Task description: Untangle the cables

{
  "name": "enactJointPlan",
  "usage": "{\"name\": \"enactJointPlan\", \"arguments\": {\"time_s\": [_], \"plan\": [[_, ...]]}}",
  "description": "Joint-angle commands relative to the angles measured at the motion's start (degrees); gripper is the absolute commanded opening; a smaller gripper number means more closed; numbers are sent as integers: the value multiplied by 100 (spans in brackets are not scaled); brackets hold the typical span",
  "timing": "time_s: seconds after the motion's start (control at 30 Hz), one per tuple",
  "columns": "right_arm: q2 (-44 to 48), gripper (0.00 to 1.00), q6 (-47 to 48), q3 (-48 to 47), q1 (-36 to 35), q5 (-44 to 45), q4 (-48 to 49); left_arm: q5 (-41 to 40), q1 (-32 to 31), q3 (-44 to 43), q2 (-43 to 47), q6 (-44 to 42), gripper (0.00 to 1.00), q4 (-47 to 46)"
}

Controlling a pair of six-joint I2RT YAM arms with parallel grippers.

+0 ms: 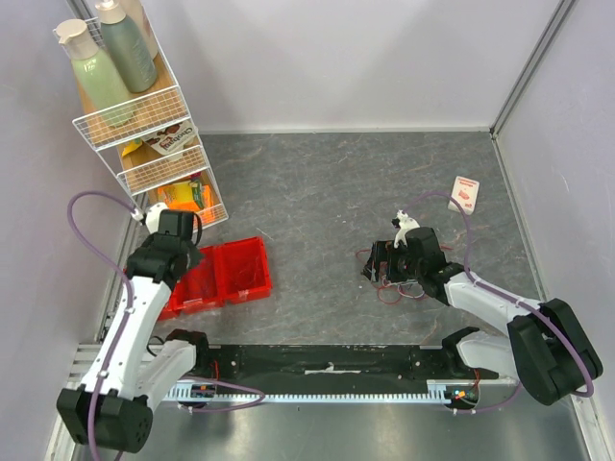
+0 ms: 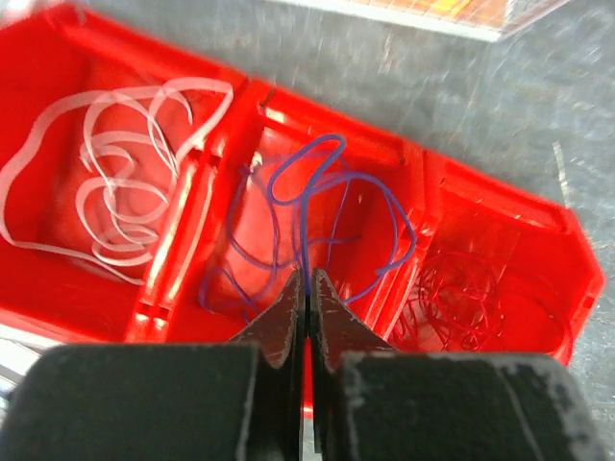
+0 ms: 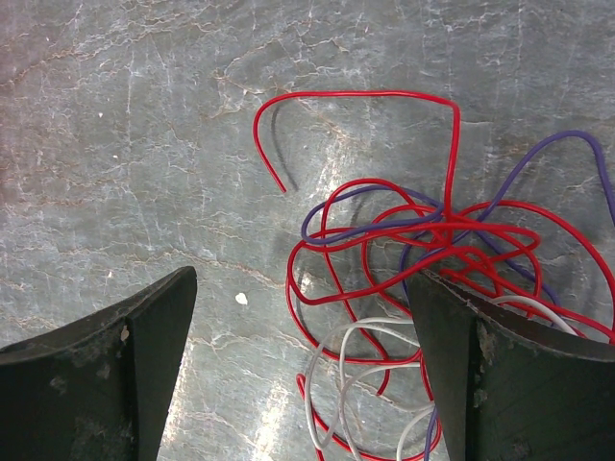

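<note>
A red three-part bin (image 2: 577, 252) holds sorted cables: white (image 2: 115, 182) in the left part, purple (image 2: 317, 206) in the middle, red (image 2: 461, 298) in the right. My left gripper (image 2: 307, 277) hovers over the middle part, shut, with a purple cable running straight into its tips. In the top view it (image 1: 192, 257) sits over the bin (image 1: 245, 269). A tangle of red (image 3: 384, 240), purple (image 3: 365, 192) and white (image 3: 356, 331) cables lies on the grey table. My right gripper (image 3: 303, 283) stands wide open just above it, the right finger over the knot.
A white wire shelf (image 1: 144, 125) with bottles and snack packs stands at the back left, close to the left arm. A small white and red card (image 1: 464, 192) lies at the back right. A black rail (image 1: 327, 363) runs along the near edge. Walls close both sides.
</note>
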State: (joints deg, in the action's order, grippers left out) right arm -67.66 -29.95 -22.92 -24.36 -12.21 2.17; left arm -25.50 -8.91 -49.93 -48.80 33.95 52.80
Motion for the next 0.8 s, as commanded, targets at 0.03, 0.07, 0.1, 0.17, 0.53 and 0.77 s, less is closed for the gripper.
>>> {"name": "enactJointPlan", "arguments": {"time_s": [0.03, 0.07, 0.1, 0.17, 0.53, 0.77], "plan": [[33, 98, 16, 33, 1, -89, 178, 774, 284, 668, 63, 1770, 2, -103], [25, 98, 16, 33, 1, -89, 187, 818, 293, 782, 98, 1920, 2, -103], [-1, 98, 25, 33, 1, -98, 187, 931, 284, 862, 116, 2009, 2, -111], [-28, 98, 16, 24, 1, -115, 213, 1134, 293, 1029, 37, 2106, 2, -190], [-116, 98, -2, 16, 1, -151, 275, 378, 293, 573, 395, 2336, 89, 416], [164, 97, 113, -441, 1, -2, -550, 2519, 293, 379, 1258, 668, 90, -996]]}}
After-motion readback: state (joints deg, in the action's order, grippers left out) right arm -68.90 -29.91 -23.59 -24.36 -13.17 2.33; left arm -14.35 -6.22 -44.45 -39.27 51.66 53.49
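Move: The left hand holds the blue cable above the red bin's middle compartment, whose middle is about 14 cm below it, some 3 cm right and level fore and aft. The compartment with the white cable is 6 cm left and 2 cm back; the one with the red cable is 13 cm right and 2 cm ahead. From the waiting right hand, the middle compartment lies roughly 37 cm left, level fore and aft, 2 cm lower. Left hand lowers the blue cable about 8 cm, easing back, opens wide to release it, then rises 7 cm. ##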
